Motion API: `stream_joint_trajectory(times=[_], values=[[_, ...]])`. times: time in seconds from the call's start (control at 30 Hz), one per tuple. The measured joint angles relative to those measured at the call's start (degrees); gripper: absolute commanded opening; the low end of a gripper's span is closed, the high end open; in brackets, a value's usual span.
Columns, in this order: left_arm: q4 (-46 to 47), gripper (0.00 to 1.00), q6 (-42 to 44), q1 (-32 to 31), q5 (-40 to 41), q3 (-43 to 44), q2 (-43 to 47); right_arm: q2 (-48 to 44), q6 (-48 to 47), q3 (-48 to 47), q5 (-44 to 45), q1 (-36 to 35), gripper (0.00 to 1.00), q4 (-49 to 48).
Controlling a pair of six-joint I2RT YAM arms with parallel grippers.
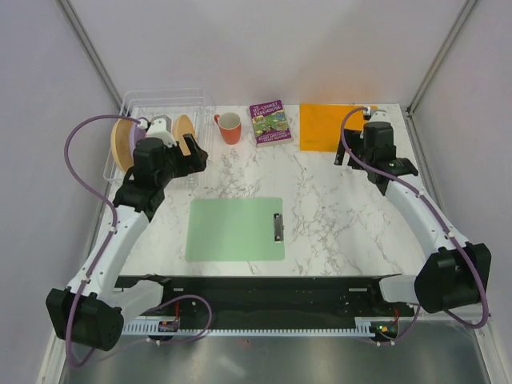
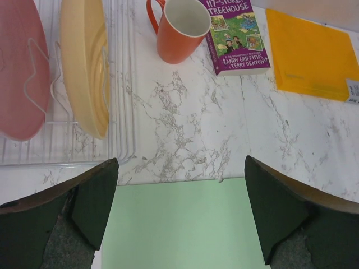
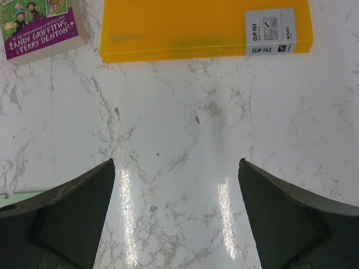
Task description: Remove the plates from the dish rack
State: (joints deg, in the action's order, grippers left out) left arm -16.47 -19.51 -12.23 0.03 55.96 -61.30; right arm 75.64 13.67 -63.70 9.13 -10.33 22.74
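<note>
The clear dish rack (image 1: 164, 100) stands at the table's back left. A tan plate (image 1: 122, 144) stands on edge at the rack's left end, a yellow-orange plate (image 1: 184, 130) near its right end. My left gripper (image 1: 190, 160) hovers over the rack's right front corner. In the left wrist view a pink plate (image 2: 19, 73) and a pale yellow plate (image 2: 84, 61) stand upright in the rack (image 2: 120, 84), ahead and to the left of my left gripper (image 2: 180, 185), which is open and empty. My right gripper (image 1: 376, 162) (image 3: 176, 168) hangs open and empty over bare marble at the back right.
An orange-red mug (image 1: 230, 127) (image 2: 176, 31) stands just right of the rack, then a purple book (image 1: 270, 122) (image 2: 235, 33) and a yellow clip file (image 1: 328, 126) (image 3: 202, 28). A green clipboard (image 1: 236, 229) (image 2: 179, 224) lies at the table's front, left of centre.
</note>
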Motion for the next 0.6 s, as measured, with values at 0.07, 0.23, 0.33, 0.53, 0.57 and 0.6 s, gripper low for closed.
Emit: stream_joint_trajectory(times=[0.07, 0.23, 0.33, 0.53, 0.57, 0.6], values=[[-0.55, 1.00, -1.14, -0.02, 1.38, 0.81, 0.11, 0.55, 2.75, -0.42, 1.20, 0.17, 0.98, 0.42], [0.00, 1.00, -1.62, 0.44, 0.81, 1.46, -0.17, 4.59, 7.45, -2.21, 1.31, 2.01, 0.98, 3.10], [-0.02, 1.00, -1.53, 0.90, -0.09, 4.74, -3.82, 5.99, 7.85, -2.75, 2.01, 2.32, 0.98, 4.35], [0.20, 1.00, 0.42, 1.18, 2.54, 12.31, -14.43, 4.22, 6.69, -3.21, 3.76, 2.25, 0.98, 5.18], [0.17, 1.00, 0.81, 1.18, 3.50, 13.14, -16.20, 3.65, 6.45, -3.21, 4.04, 2.25, 0.98, 5.16], [0.09, 1.00, 1.16, 1.18, 4.74, 13.86, -17.77, 3.02, 6.19, -3.21, 4.42, 2.25, 0.98, 5.14]])
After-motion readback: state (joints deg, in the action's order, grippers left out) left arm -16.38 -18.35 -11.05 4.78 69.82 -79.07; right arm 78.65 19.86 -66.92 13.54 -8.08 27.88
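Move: The right-hand yellow plate stands in the dish rack, its middle about 17 cm ahead of the left gripper, 9 cm to its left and 11 cm lower. The pink plate is roughly 13 cm farther left of it. The mug stands about 26 cm ahead of the left gripper, 6 cm to its right and 18 cm lower. From the right gripper that yellow plate lies about 58 cm left, 14 cm ahead and 8 cm lower. Bring the left gripper forward about 7 cm towards the rack's right-hand yellow plate: lift it 1 to 2 cm first, then reach out with growing speed and let it sink again at the end, fingers wide open and touching nothing. Meanwhile shift the empty right gripper some 2.5 cm right, dipping about 3 cm and coming most of the way back up, while turning it about 10 degrees clockwise. ##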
